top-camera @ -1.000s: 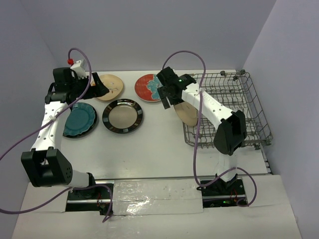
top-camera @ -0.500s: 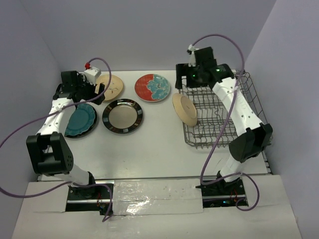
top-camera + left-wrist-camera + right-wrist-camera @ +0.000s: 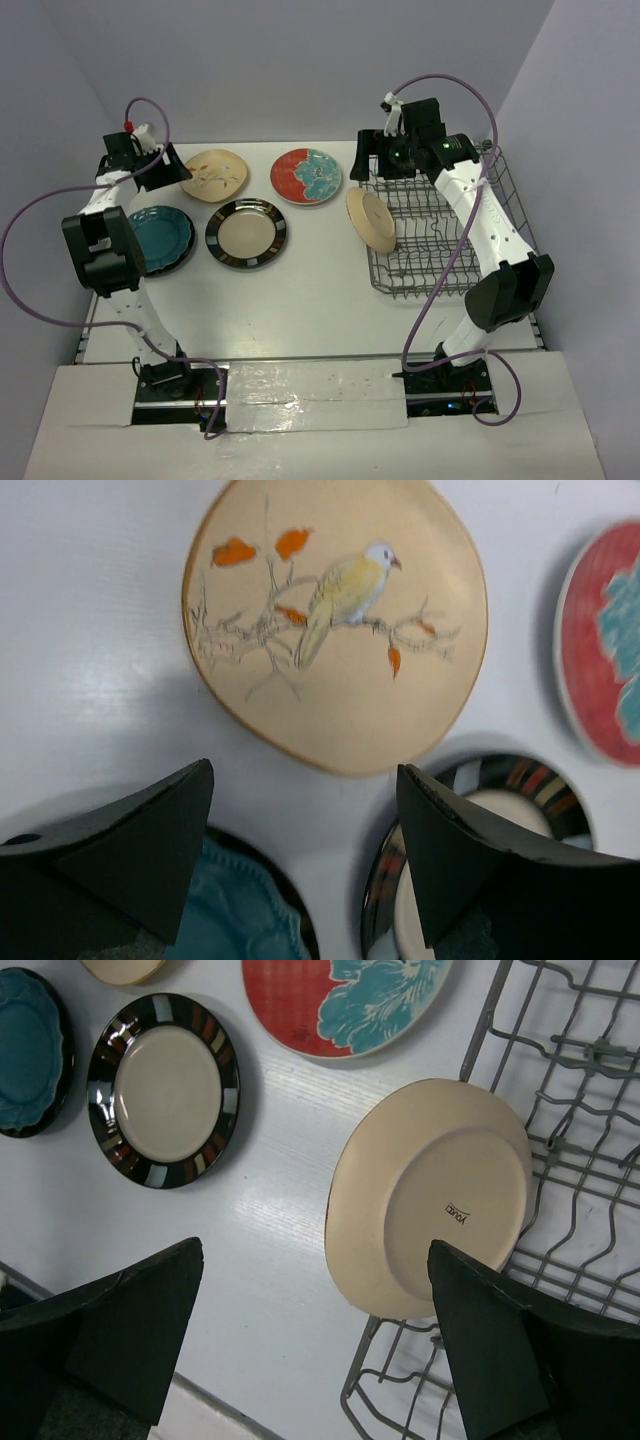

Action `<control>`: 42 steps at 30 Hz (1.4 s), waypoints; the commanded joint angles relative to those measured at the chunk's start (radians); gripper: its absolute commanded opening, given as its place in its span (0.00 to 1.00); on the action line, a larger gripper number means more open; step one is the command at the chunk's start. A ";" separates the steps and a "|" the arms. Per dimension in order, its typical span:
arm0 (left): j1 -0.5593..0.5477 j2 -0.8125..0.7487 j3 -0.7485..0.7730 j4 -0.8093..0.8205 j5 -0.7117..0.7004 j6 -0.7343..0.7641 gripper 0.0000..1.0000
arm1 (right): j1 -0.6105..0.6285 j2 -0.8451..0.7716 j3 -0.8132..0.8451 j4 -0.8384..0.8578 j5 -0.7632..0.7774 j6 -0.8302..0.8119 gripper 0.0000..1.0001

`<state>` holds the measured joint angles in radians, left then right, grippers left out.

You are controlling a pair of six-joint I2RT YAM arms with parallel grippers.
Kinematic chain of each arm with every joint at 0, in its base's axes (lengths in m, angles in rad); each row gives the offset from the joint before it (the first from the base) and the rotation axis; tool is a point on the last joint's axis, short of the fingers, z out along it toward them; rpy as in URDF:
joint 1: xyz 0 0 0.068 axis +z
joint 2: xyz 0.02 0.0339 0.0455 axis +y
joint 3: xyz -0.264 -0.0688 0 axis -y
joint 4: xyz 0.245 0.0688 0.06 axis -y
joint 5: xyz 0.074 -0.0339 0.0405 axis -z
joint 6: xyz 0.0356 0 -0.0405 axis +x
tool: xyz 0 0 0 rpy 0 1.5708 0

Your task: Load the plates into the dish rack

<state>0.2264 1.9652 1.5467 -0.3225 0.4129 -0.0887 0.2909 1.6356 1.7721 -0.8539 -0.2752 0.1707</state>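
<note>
Four plates lie flat on the table: a beige bird plate (image 3: 214,174) (image 3: 335,620), a red one with a blue flower (image 3: 306,176) (image 3: 345,1000), a striped-rim one (image 3: 246,233) (image 3: 163,1090) and a teal one (image 3: 160,240) (image 3: 235,910). Another beige plate (image 3: 371,221) (image 3: 430,1195) leans on edge at the left end of the grey wire dish rack (image 3: 450,220) (image 3: 580,1060), underside facing out. My left gripper (image 3: 166,161) (image 3: 305,770) hangs open just left of the bird plate, holding nothing. My right gripper (image 3: 372,162) (image 3: 315,1248) is open and empty, high above the rack's far left corner.
The walls stand close behind the plates and along the rack's right side. The rack's other slots hold no plates. Purple cables loop above both arms. A white strip of table lies between the striped-rim plate and the rack.
My right gripper has left the leaning beige plate and risen back over the rack's far left corner. My left arm has swung back toward the far left corner, its jaws narrowing slightly.
</note>
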 commanded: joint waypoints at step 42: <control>0.117 0.552 0.483 0.237 0.497 -0.617 0.00 | -0.059 -0.059 -0.051 0.072 -0.173 -0.037 1.00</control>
<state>0.3267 2.5519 1.9762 -0.1726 0.8417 -0.6544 0.2459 1.6157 1.7267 -0.8249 -0.4278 0.1482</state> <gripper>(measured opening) 0.044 0.999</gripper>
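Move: The bird plate lies some 10 cm ahead of the open left hand, about 8 cm to its right and 11 cm below. The teal plate is about 16 cm back and 6 cm to the hand's left, the striped-rim plate some 12 cm back and 21 cm to its right, both on the table. From the right hand the bird plate is roughly 22 cm ahead, 58 cm to its left and 27 cm below. The bird plate's left rim is what the left hand goes for: it sinks about 9 cm while reaching some 8 cm forward, swinging a little left and then back right towards the rim. Meanwhile it rolls about 40 degrees, left side dropping, and the wide fingers slow, then shut to pinch the rim. ##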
